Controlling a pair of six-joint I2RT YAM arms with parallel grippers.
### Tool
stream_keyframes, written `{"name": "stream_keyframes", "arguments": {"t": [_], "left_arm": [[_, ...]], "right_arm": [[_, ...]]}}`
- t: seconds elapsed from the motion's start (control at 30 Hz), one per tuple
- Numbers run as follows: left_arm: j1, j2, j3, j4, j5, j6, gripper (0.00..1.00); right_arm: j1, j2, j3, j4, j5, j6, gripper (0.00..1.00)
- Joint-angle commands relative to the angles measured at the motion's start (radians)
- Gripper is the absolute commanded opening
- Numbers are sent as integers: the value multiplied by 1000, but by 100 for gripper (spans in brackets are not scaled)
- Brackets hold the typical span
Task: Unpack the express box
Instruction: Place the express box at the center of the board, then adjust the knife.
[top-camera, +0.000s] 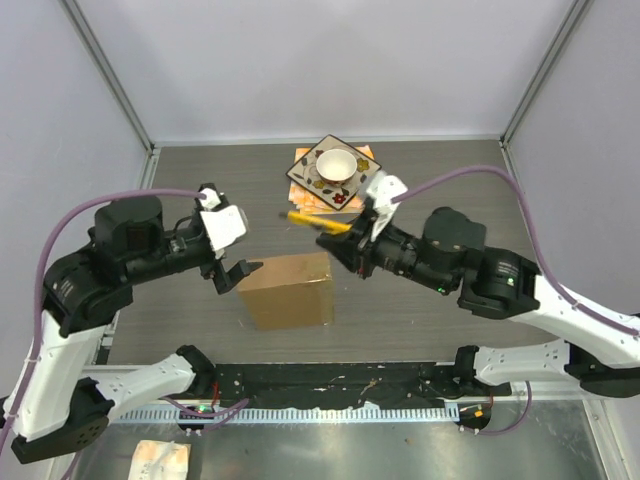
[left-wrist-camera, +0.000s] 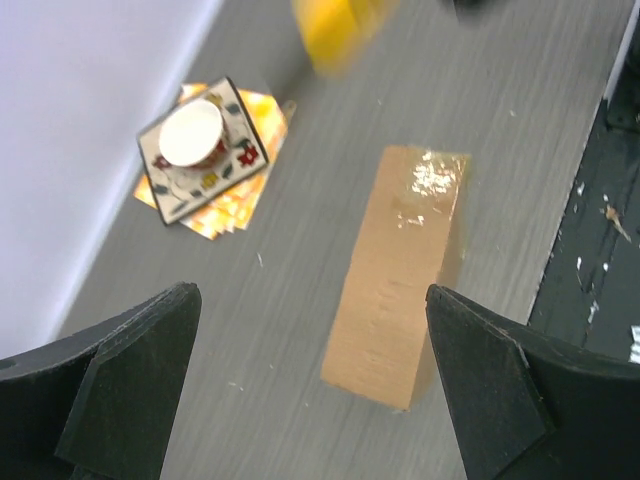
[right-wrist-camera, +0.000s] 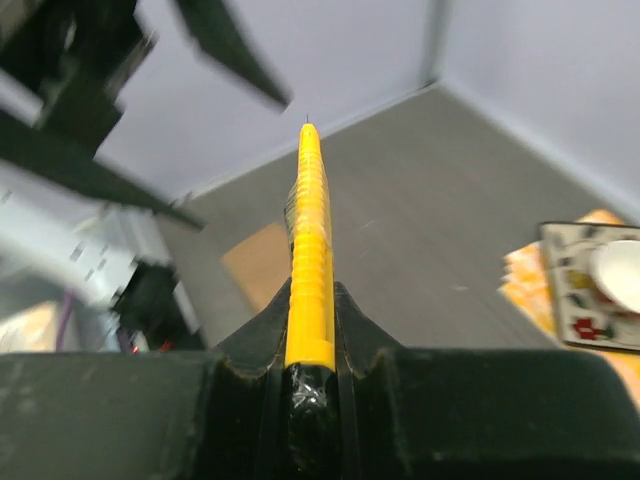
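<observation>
The express box (top-camera: 288, 290) is a plain brown cardboard box lying shut on the grey table, with glossy tape on its top (left-wrist-camera: 432, 178). My left gripper (top-camera: 232, 270) hangs just above and left of the box's left edge, jaws wide open and holding nothing (left-wrist-camera: 310, 295). My right gripper (top-camera: 350, 245) hovers over the box's far right corner, shut on a long yellow ribbed tool (right-wrist-camera: 308, 230). The tool (top-camera: 315, 221) points left, above the table behind the box. A corner of the box (right-wrist-camera: 258, 262) shows beneath the tool.
A patterned square plate (top-camera: 352, 187) with a white bowl (top-camera: 336, 163) rests on orange sheets at the back centre, just behind the right gripper. The plate (left-wrist-camera: 243, 152) also shows in the left wrist view. Grey walls enclose the table on three sides.
</observation>
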Motion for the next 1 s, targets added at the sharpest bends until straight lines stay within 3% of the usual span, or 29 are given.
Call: {"name": "stream_keyframes", "arguments": {"t": [0.0, 0.2, 0.4, 0.63, 0.73, 0.77, 0.87, 0.97], "left_arm": [[2, -25, 46, 141, 42, -34, 100], [0, 28, 122, 24, 229, -48, 100], [2, 137, 216, -249, 485, 7, 100], [0, 172, 195, -301, 528, 22, 98], [0, 185, 179, -304, 535, 22, 86], [2, 186, 178, -315, 538, 25, 75], [0, 203, 181, -355, 551, 44, 57], [0, 203, 176, -352, 553, 44, 52]], "right_arm": [[-18, 81, 52, -205, -462, 53, 1], [-18, 110, 112, -317, -525, 38, 1], [-18, 114, 126, -336, -532, 27, 1], [-18, 112, 155, -363, -506, 7, 1], [-16, 114, 169, -371, -485, -6, 1], [-19, 114, 172, -371, -479, -13, 1], [-18, 115, 183, -377, -445, -29, 1], [-18, 126, 198, -377, -437, -39, 1]]}}
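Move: The left hand is empty and wide open; the yellow utility knife it goes for lies about 12 cm to its right, some 4 cm ahead and 6 cm above, already gripped by the right hand with the blade end free. The express box stands on its side some 30 cm below the left hand, about 3 cm to its right and 2 cm ahead. From the right hand, the left gripper is roughly 15 cm to the left, 2 cm back and 6 cm lower; the express box lies about 12 cm left, level fore and aft, 36 cm below. The right hand keeps its grip on the utility knife and brings it back and down, about 7 cm each way after dipping a little lower, swinging its fingers counter-clockwise and tipping them down so the blade end points at the left hand. The left hand rises some 4 cm, sinks again while drawing back about 6 cm and going 5 cm right, turns clockwise until its fingers face the knife, then closes them roughly halfway around the blade end, with no clear touch yet. ##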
